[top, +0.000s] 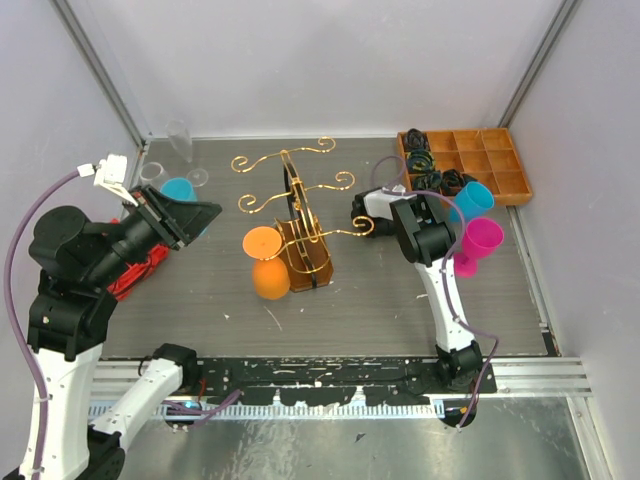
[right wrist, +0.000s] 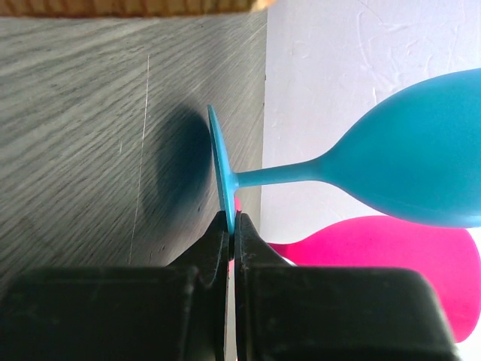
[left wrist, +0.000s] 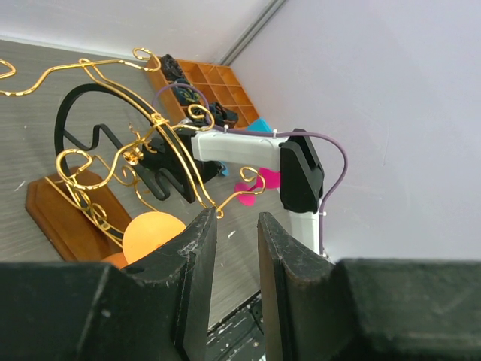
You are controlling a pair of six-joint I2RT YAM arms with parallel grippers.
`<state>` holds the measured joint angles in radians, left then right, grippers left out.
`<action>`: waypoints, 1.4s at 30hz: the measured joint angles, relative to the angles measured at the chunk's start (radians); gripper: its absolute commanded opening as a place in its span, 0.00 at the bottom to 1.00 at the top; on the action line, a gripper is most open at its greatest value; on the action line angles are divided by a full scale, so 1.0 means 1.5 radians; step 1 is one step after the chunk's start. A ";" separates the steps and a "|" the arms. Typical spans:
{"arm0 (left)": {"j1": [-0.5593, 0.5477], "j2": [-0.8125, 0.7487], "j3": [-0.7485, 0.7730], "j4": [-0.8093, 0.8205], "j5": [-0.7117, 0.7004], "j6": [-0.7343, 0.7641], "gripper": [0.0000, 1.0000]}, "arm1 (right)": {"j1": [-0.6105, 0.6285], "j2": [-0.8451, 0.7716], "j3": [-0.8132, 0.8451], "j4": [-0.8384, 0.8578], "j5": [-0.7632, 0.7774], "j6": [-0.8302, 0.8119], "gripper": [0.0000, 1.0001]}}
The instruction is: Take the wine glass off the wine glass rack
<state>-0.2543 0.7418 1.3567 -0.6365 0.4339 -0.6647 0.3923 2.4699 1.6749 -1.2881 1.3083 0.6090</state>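
Note:
The gold wire wine glass rack (top: 300, 205) stands mid-table on its brown wooden base (left wrist: 64, 214). An orange wine glass (top: 268, 265) hangs upside down from its near-left arm and shows in the left wrist view as an orange wine glass (left wrist: 150, 235). My right gripper (right wrist: 231, 224) is shut on the foot rim of a blue wine glass (right wrist: 421, 165), held clear of the rack to its right, the blue wine glass (top: 476, 199) lying sideways. My left gripper (left wrist: 236, 226) is open and empty, left of the rack, pointing at it.
A pink wine glass (top: 480, 243) sits just under the blue one. A compartmented wooden tray (top: 500, 170) is at the back right. Clear glasses (top: 180, 140) and another blue glass (top: 178, 188) stand at the back left, and a red object (top: 135, 277) lies under my left arm.

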 measured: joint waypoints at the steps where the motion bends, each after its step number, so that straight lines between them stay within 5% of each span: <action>1: 0.000 0.000 0.000 -0.001 -0.001 0.001 0.35 | 0.000 0.000 0.000 0.000 0.000 0.000 0.00; 9: -0.001 0.000 0.000 -0.011 -0.006 0.005 0.35 | 0.003 0.001 -0.003 0.026 -0.015 -0.039 0.01; 20: -0.001 0.000 0.000 -0.012 -0.015 0.006 0.36 | 0.009 -0.009 -0.015 0.078 -0.054 -0.101 0.35; 42: -0.002 -0.001 0.000 -0.014 -0.027 0.020 0.36 | 0.079 -0.136 -0.063 0.152 -0.253 -0.231 0.49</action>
<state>-0.2565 0.7410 1.3567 -0.6571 0.3939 -0.6353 0.5114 2.2654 1.5803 -1.0603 0.9291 0.2630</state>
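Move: My right hand still pinches the edge of the blue wine glass's foot; the table spot where it will stand is about 4 cm to my right and 2 cm below. From this hand, the magenta glass stands some 11 cm right and 7 cm back. The wooden tray is about 14 cm ahead and 9 cm right, the rack's base roughly 25 cm left and 8 cm back. From my left hand, the spot lies about 18 cm ahead, 40 cm right and 43 cm below. I lower my right hand a bit under 2 cm to set the blue glass's foot on the table, and open the fingers to about half as I come down. Then I slide them off the foot's rim and draw back about 7 cm to the left, rising slightly, while the fingers tip some 20 degrees further downward. ##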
